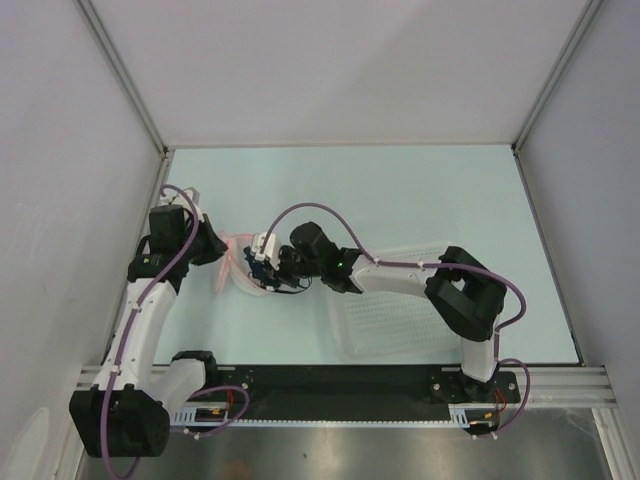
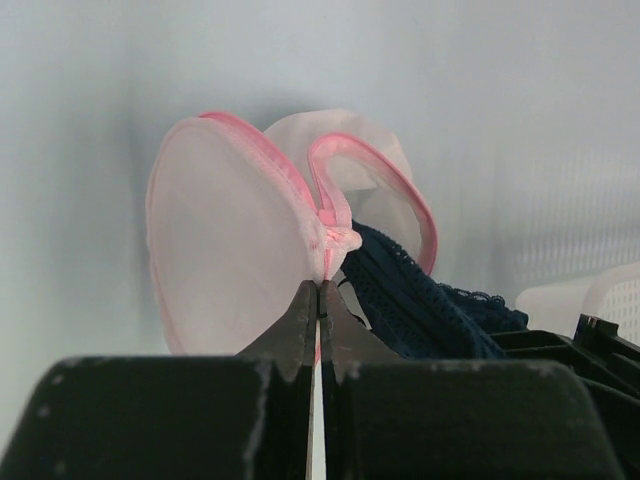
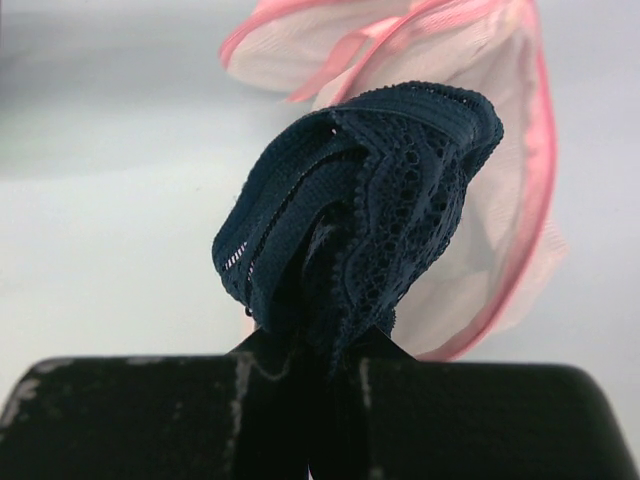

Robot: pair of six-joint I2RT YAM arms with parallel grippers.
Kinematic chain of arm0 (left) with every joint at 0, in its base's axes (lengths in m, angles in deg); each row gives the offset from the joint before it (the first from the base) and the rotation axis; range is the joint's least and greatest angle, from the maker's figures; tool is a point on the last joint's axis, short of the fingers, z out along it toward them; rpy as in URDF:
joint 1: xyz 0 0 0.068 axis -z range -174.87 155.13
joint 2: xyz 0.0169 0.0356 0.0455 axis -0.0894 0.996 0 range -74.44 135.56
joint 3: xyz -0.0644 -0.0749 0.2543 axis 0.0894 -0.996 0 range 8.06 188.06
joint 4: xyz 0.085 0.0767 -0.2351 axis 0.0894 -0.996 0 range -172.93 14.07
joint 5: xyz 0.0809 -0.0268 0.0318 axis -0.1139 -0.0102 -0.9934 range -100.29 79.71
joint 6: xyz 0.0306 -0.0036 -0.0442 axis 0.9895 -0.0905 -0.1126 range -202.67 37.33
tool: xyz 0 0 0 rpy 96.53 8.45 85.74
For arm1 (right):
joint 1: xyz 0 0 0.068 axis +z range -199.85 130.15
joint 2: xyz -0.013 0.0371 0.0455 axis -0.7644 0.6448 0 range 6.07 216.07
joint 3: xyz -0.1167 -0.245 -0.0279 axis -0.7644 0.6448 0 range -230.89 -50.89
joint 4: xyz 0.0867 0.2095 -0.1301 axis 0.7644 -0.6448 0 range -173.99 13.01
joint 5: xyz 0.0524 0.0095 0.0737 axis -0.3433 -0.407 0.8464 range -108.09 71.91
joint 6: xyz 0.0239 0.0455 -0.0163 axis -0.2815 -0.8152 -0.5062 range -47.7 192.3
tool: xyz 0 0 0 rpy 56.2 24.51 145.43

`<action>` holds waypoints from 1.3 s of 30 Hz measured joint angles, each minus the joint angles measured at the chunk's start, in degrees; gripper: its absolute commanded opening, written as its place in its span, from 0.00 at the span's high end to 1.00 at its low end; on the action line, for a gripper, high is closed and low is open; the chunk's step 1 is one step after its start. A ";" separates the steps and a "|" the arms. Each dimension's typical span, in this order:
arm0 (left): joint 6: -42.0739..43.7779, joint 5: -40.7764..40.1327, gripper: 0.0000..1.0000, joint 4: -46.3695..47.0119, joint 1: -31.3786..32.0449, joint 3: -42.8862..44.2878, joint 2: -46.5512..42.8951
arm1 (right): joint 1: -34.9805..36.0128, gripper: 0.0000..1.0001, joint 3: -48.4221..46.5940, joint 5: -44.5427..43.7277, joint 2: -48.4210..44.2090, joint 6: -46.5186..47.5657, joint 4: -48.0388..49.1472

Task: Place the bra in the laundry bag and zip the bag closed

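The laundry bag [image 2: 230, 250] is a white mesh clamshell with pink trim, standing open. My left gripper [image 2: 319, 290] is shut on its pink rim where the two halves join. The bra [image 3: 370, 200], dark navy lace, is bunched up in my right gripper [image 3: 325, 340], which is shut on it. It hangs right at the bag's open mouth, with the laundry bag [image 3: 500, 200] just behind it. In the left wrist view the bra [image 2: 420, 300] pokes out of the opening on the right. From above, the laundry bag [image 1: 232, 272] sits between the left gripper [image 1: 224, 252] and the right gripper [image 1: 264, 264].
A white perforated plastic basket [image 1: 390, 320] lies under the right arm, near the front edge. Its corner shows as the basket [image 2: 600, 295] in the left wrist view. The pale green table [image 1: 400, 190] is walled in by white panels on three sides.
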 measured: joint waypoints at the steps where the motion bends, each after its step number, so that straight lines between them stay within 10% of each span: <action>1: -0.02 -0.02 1.00 -0.13 0.00 0.00 0.00 | 0.00 1.00 -0.26 0.50 0.02 -0.02 -0.94; 13: -1.77 7.26 1.00 1.95 1.66 -2.01 -5.38 | 0.22 1.00 -15.76 -2.97 12.13 -6.38 -8.09; 31: -12.41 6.88 1.00 -2.49 1.77 -6.40 -9.44 | 3.21 1.00 -28.52 -45.75 17.29 -27.30 -25.27; 39: -15.67 14.32 1.00 -1.44 1.81 -8.24 -10.36 | 3.80 1.00 -39.82 -50.80 20.94 -44.59 -39.60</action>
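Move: The right hand already grips the bra, and the laundry bag's open pouch lies about 3 cm ahead of that hand, 4 cm to its left and 6 cm below; the white basket's middle is some 30 cm right and 8 cm back. The left hand pinches the bag's edge, with the pouch some 6 cm right, 2 cm back and 9 cm below it, and the bra roughly 8 cm right, 3 cm back and 6 cm down. Right hand carries held bra 9 cm forward into the bag, turning 60 degrees clockwise; left draws flap back-right. ##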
